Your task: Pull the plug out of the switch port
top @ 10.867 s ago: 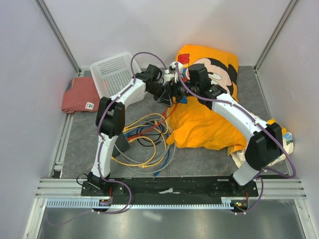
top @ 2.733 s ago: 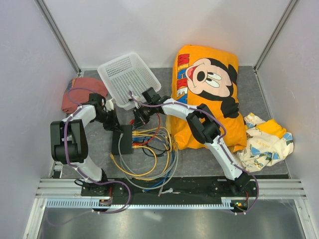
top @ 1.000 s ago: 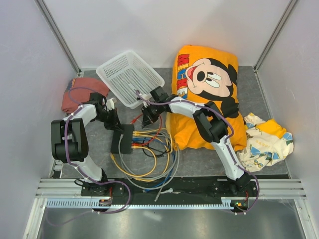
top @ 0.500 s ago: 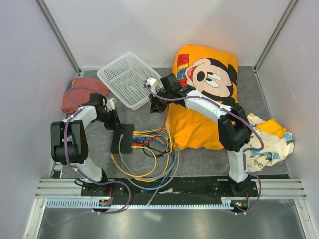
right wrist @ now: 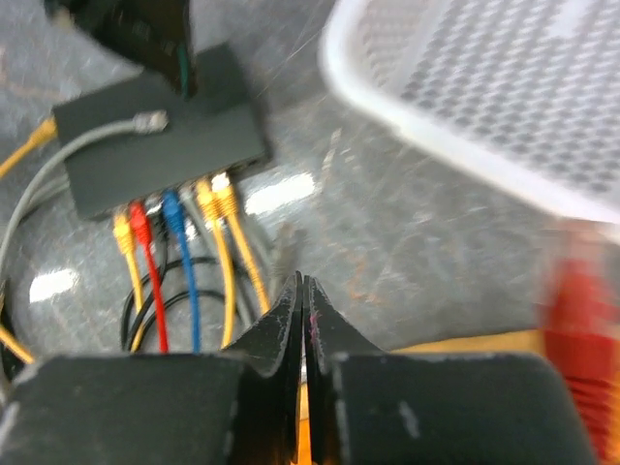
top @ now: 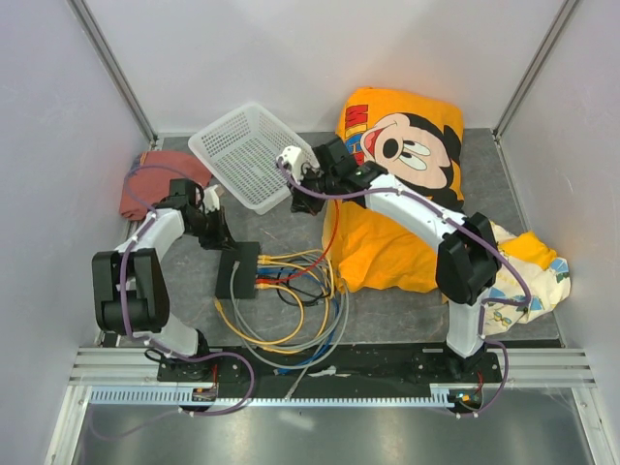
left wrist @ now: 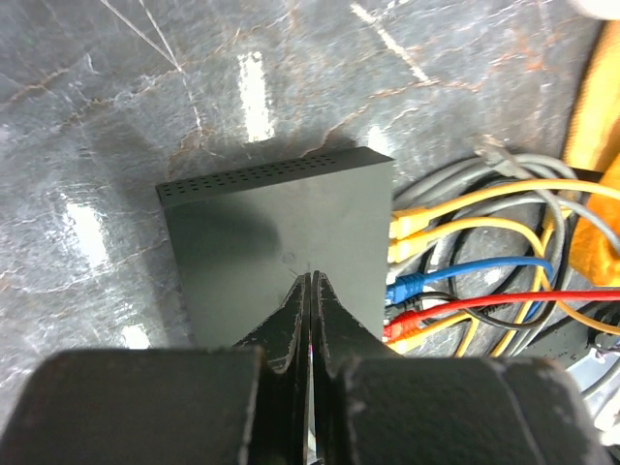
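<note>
The flat black switch (top: pixel 237 270) lies on the grey table with yellow, blue and red plugs (left wrist: pixel 403 288) in its side ports. My left gripper (top: pixel 221 236) is shut, its tips (left wrist: pixel 308 278) resting on the switch's top (left wrist: pixel 276 218). My right gripper (top: pixel 300 197) hovers beside the basket, shut (right wrist: pixel 303 281), with nothing visible between its jaws. In the right wrist view the switch (right wrist: pixel 155 145) is ahead. One loose grey plug (right wrist: pixel 285 242) lies just beyond my fingertips. Another grey plug (right wrist: pixel 150 121) rests on the switch. A red cable (top: pixel 329 237) runs from the switch up under the right arm.
A white mesh basket (top: pixel 247 155) sits tilted behind the switch. An orange Mickey pillow (top: pixel 407 155) fills the right side, with a patterned cloth (top: pixel 523 271) by it. A red cloth (top: pixel 145 189) lies far left. Coiled cables (top: pixel 286 310) spread in front of the switch.
My right gripper has pulled back from the switch toward the basket, now shut, and the red cable now stretches up with the arm. The left gripper has moved over to the switch.
</note>
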`<state>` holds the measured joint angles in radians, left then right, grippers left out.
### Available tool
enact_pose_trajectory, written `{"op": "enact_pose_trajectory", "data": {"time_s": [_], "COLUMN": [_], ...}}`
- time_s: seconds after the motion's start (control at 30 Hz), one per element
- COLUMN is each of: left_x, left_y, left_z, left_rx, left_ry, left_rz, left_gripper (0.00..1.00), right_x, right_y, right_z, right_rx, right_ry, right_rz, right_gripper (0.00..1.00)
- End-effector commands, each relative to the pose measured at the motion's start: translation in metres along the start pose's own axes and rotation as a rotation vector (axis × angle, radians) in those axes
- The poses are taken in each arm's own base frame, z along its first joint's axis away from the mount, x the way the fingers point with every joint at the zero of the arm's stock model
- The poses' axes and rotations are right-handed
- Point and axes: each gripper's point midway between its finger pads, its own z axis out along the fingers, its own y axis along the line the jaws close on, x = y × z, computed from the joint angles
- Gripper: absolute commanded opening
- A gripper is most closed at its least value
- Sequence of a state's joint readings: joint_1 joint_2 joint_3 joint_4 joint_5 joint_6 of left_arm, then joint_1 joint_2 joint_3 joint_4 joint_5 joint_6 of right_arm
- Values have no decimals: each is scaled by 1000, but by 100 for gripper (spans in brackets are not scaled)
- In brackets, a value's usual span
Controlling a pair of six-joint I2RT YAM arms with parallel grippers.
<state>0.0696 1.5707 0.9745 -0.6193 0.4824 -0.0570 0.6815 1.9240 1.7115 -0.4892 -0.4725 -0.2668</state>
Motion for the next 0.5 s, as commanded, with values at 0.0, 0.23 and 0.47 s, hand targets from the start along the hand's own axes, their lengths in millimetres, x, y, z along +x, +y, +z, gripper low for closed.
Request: {"op": "enact_pose_trajectory", "data": {"time_s": [0.0, 0.23, 0.47], "left_x": [-10, -5, -8], "left_y": [-12, -5, -19], "left_z": [-14, -15, -28], "left_rx": [26, 9, 56], "left_ry": [-67, -58, -95], "left_rz": [43, 111, 111], "left_gripper": [1, 2, 2], "right_x": [45, 87, 100], "right_y": [39, 17, 1], "right_z": [24, 57, 81], "right_rx": [-98, -100, -44], "right_ry": [135, 250, 286], "right_rz": [-7, 228, 232], "right_gripper": [17, 51, 57]}}
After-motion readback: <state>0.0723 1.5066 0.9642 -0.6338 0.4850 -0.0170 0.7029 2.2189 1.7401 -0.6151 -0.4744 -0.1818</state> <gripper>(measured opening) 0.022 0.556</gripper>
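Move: The loose grey plug lying on the floor ahead of the right hand's fingertips is about 4 cm back, 3 cm left and some 18 cm below that hand. The frontmost yellow plug, still in its port, sits roughly 8 cm back and 8 cm left of the hand; the black switch's middle is about 11 cm back and 14 cm left. From the left hand, the grey plug is around 12 cm right, 1 cm ahead and 5 cm down. Towards the loose grey plug the right hand drops about 15 cm, first swinging back 4 or 5 cm, then sinking and easing forward again a little. Its fingers go from shut to half open and tip some 25 degrees, pointing more steeply down; it ends just above the cables, with no grip on the plug. The left hand, closed and above the switch, rises another 1.5 cm. ##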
